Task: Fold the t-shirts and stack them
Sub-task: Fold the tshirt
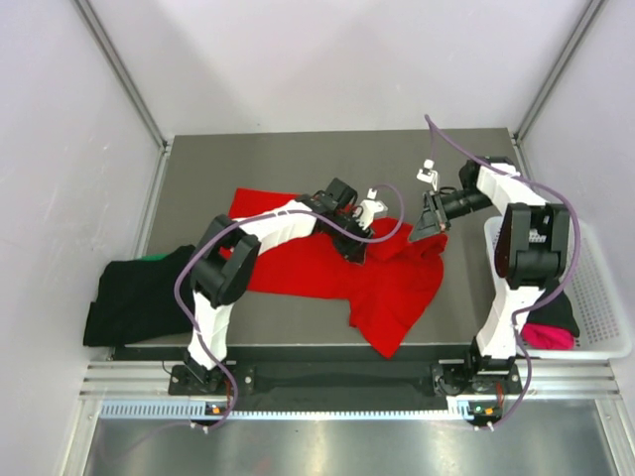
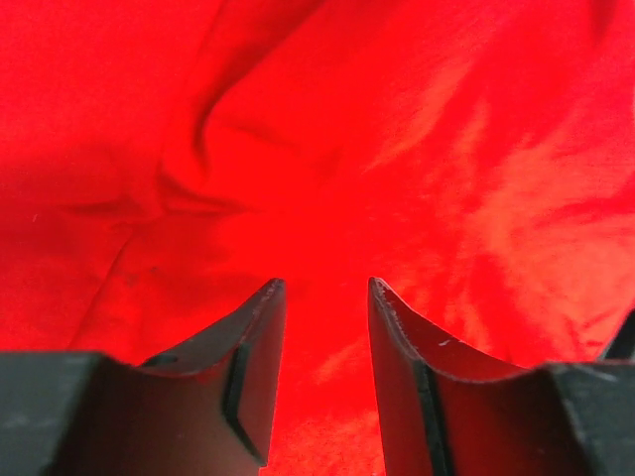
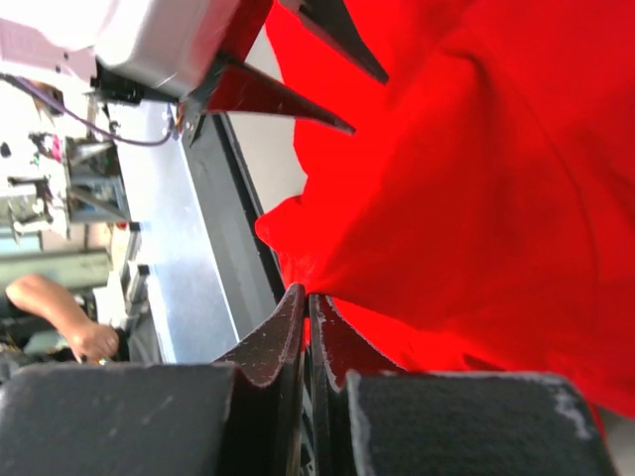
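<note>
A bright red t-shirt lies spread and rumpled across the middle of the dark table. My left gripper hovers low over its upper middle. In the left wrist view its jaws stand open, with red cloth beyond them and nothing pinched between. My right gripper is shut on the shirt's right upper edge and holds it raised. The right wrist view shows that gripper closed on a fold of the red cloth. The left gripper's dark fingers are just above the fold.
A black t-shirt lies bunched at the table's left edge, with green cloth peeking out behind it. A white mesh basket at the right holds a magenta-pink shirt and a black one. White walls enclose the table.
</note>
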`<state>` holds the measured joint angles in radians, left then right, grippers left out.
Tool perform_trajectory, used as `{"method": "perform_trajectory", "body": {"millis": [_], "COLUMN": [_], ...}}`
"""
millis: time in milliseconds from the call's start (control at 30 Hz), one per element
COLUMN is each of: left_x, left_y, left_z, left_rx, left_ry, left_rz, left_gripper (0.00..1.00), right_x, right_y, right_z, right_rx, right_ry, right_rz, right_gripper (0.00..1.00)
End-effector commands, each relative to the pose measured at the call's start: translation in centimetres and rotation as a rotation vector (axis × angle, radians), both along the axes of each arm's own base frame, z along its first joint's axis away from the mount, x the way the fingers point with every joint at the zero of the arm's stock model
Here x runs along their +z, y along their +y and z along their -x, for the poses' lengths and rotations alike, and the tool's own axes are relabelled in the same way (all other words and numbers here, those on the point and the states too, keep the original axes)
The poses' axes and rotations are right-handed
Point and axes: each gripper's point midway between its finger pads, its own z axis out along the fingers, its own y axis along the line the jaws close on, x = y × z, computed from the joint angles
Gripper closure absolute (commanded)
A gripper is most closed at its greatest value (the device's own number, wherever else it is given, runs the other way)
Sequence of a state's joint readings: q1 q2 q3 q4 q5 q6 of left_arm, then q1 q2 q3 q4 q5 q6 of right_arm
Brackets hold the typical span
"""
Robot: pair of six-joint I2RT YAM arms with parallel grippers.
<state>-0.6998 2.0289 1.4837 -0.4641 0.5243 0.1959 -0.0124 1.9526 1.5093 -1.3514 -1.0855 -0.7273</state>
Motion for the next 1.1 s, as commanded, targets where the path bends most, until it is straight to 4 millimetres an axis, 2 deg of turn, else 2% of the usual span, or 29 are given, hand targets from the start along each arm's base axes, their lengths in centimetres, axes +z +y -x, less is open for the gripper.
{"method": "perform_trajectory", "body": {"millis": [0,167,200,233,300,367,500,700,833,1067], "left_x": [0.5,-0.5,0.1,-0.5,0.1,-0.2,-0.3,-1.1,-2.4,-2.0], "left_y": [-0.9,-3.1,-3.8,-4.1,-5.3,-6.0,-7.1,-7.6,-7.3,-5.9], "left_z": [-1.0,-0.1,-0.3,0.2,0.4,0.8,0.2,-1.6,-2.1,-2.4], "left_rx": [0.026,-0.023,-0.029,-0.042,-0.059,-0.07,-0.068,-0.047,-0.03,-0.017], "left_ry": [-0.046,-0.081,-0.083,-0.056,-0.059,-0.059,-0.087,-0.146,-0.156,-0.215], "left_rz": [-0.002,-0.037,-0.027,-0.03,-0.013,-0.024,-0.038,-0.081,-0.127,-0.17], "left_gripper": [0.56,0.55,0.56,0.58,0.59,0.6,0.57,0.55,0.55,0.58], "right_x": [0.6,-0.6,-0.7,-1.0,-1.3,-1.8,-1.9,-2.1,-2.1,-2.4], "right_y": [-0.6,-1.0,-1.1,-1.1,-1.2,-1.3,-1.4,-1.7,-1.9,-2.1], "right_z": [-0.9,-2.1,-2.2,-2.5,-2.8,-3.3,-3.7,-3.6,-3.7,-3.6], "right_rx": [-0.034,-0.053,-0.056,-0.057,-0.061,-0.069,-0.074,-0.077,-0.08,-0.081], "right_ry": [-0.01,-0.026,-0.026,-0.031,-0.029,-0.034,-0.038,-0.038,-0.038,-0.034], "right_rz": [-0.018,0.004,0.006,0.009,0.019,0.026,0.024,0.028,0.026,0.02], "right_gripper": [1.0,1.0,1.0,1.0,1.0,1.0,1.0,1.0,1.0,1.0]}}
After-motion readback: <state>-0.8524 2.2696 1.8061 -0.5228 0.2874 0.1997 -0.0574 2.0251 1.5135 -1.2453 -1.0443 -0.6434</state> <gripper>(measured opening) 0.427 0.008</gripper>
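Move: The left hand's half-open fingers are over the red t-shirt. The fold hanging from the closed right fingers is about 9 cm to their right and 2 cm ahead, at much the same height. The shirt's near lobe lies some 25 cm back, 7 cm to the right and 5 cm below. From the right hand, that hanging fold is roughly 4 cm back, 4 cm left and 8 cm below; the shirt's right end lies level with the hand, 8 cm right and 12 cm down. The left fingertips come up against the hanging edge of the fold, tucking in behind it and staying half open. The left hand first dips a little, goes about 7 cm right towards the right hand, then eases forward and down a few centimetres. The right hand, still pinching the t-shirt, sinks about 3 cm while moving slightly forward and right. ##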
